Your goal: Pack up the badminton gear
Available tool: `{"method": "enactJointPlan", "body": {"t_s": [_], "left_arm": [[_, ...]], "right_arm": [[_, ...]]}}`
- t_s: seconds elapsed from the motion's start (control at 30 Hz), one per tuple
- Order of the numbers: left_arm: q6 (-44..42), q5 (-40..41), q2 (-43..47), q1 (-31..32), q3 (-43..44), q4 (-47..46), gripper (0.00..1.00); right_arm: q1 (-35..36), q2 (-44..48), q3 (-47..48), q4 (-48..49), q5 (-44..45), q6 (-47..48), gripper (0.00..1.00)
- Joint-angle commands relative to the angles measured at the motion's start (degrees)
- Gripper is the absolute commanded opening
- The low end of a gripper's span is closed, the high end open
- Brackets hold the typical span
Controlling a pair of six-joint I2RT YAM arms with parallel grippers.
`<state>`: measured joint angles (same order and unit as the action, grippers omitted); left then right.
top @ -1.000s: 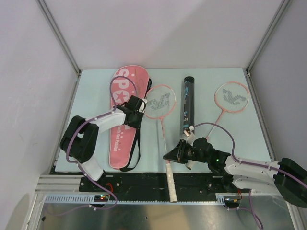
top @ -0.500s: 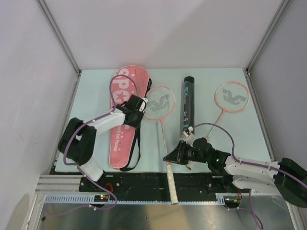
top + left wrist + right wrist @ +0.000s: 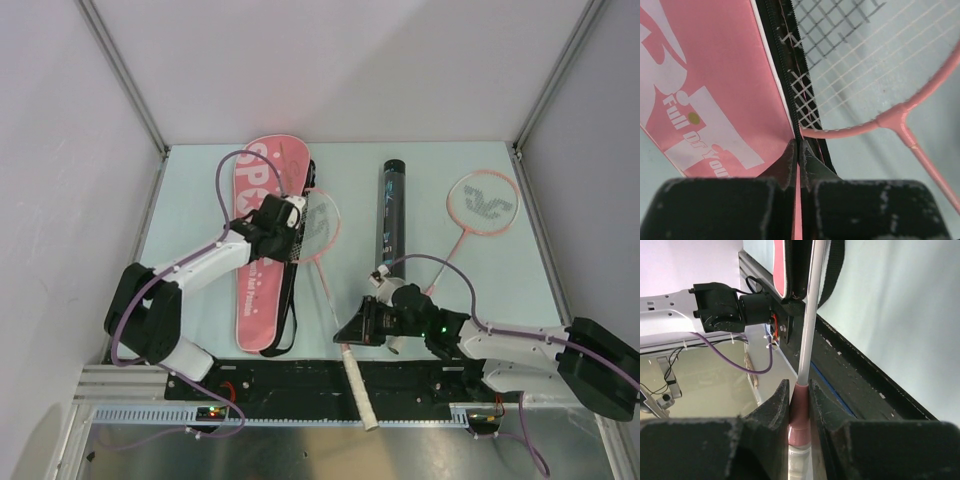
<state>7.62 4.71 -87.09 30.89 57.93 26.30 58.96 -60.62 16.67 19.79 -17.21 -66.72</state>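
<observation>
The pink racket case [image 3: 258, 262] lies at the left, its zip edge [image 3: 790, 85] raised. My left gripper [image 3: 287, 224] [image 3: 799, 150] is shut on that pink edge. One pink-framed racket [image 3: 320, 222] has its strung head [image 3: 850, 55] partly under the case's open flap. Its thin shaft [image 3: 807, 335] runs back to my right gripper [image 3: 350, 332] [image 3: 799, 392], which is shut on the pink cone above the white handle [image 3: 358, 388]. A second racket [image 3: 482, 200] lies at the right. The black printed tube [image 3: 390, 212] lies between them.
The black strap [image 3: 290, 318] of the case loops along its right side. The table's black front rail [image 3: 330, 378] runs under the held racket's handle. Grey walls close in the left, back and right. The left arm's base [image 3: 722, 307] shows beyond the racket shaft.
My left gripper has shut on the case's edge and pulled it up. My right gripper has moved left, sliding the racket head under the flap.
</observation>
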Motion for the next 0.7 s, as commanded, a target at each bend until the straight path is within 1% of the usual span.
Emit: {"method": "enactJointPlan", "body": {"t_s": [0.0, 0.2, 0.37, 0.47, 0.53, 0.67], "left_arm": [[2.5, -3.5, 4.1, 1.1, 0.1, -1.1, 0.0], [7.6, -9.7, 6.2, 2.3, -0.8, -2.1, 0.0], [11.1, -11.5, 8.1, 4.0, -2.0, -2.4, 0.0], [12.3, -11.9, 9.3, 4.9, -2.8, -2.8, 0.0], [13.3, -12.2, 10.2, 5.3, -3.6, -3.4, 0.0], [17.1, -12.6, 12.5, 5.5, -5.9, -5.7, 0.0]], "right_arm": [[-0.3, -3.1, 5.8, 8.4, -3.1, 2.7, 0.0], [-1.4, -9.1, 9.7, 11.2, -0.6, 3.0, 0.0], [-3.4, -16.3, 12.5, 14.8, 0.9, 4.8, 0.0], [-4.5, -19.5, 14.2, 15.5, 2.5, 7.8, 0.0], [-5.4, -21.4, 15.3, 15.5, 4.1, 9.2, 0.0], [-7.0, -26.0, 16.2, 19.0, 7.7, 9.3, 0.0]]}}
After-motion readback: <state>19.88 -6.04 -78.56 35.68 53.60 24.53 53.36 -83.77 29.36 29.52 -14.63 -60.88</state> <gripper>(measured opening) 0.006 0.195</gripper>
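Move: The right hand still grips the racket at the top of its handle; the bag's middle lies about 27 cm ahead, 21 cm left and 9 cm below, the black tube 34 cm ahead and 13 cm right. From the left hand, still pinching the bag's open edge, the racket head's middle is some 9 cm ahead, 6 cm right and slightly lower, the bag's middle 5 cm ahead and 8 cm left. Right hand pushes the racket forward-left some 9 cm while left drags the bag's mouth right-back over its head. ##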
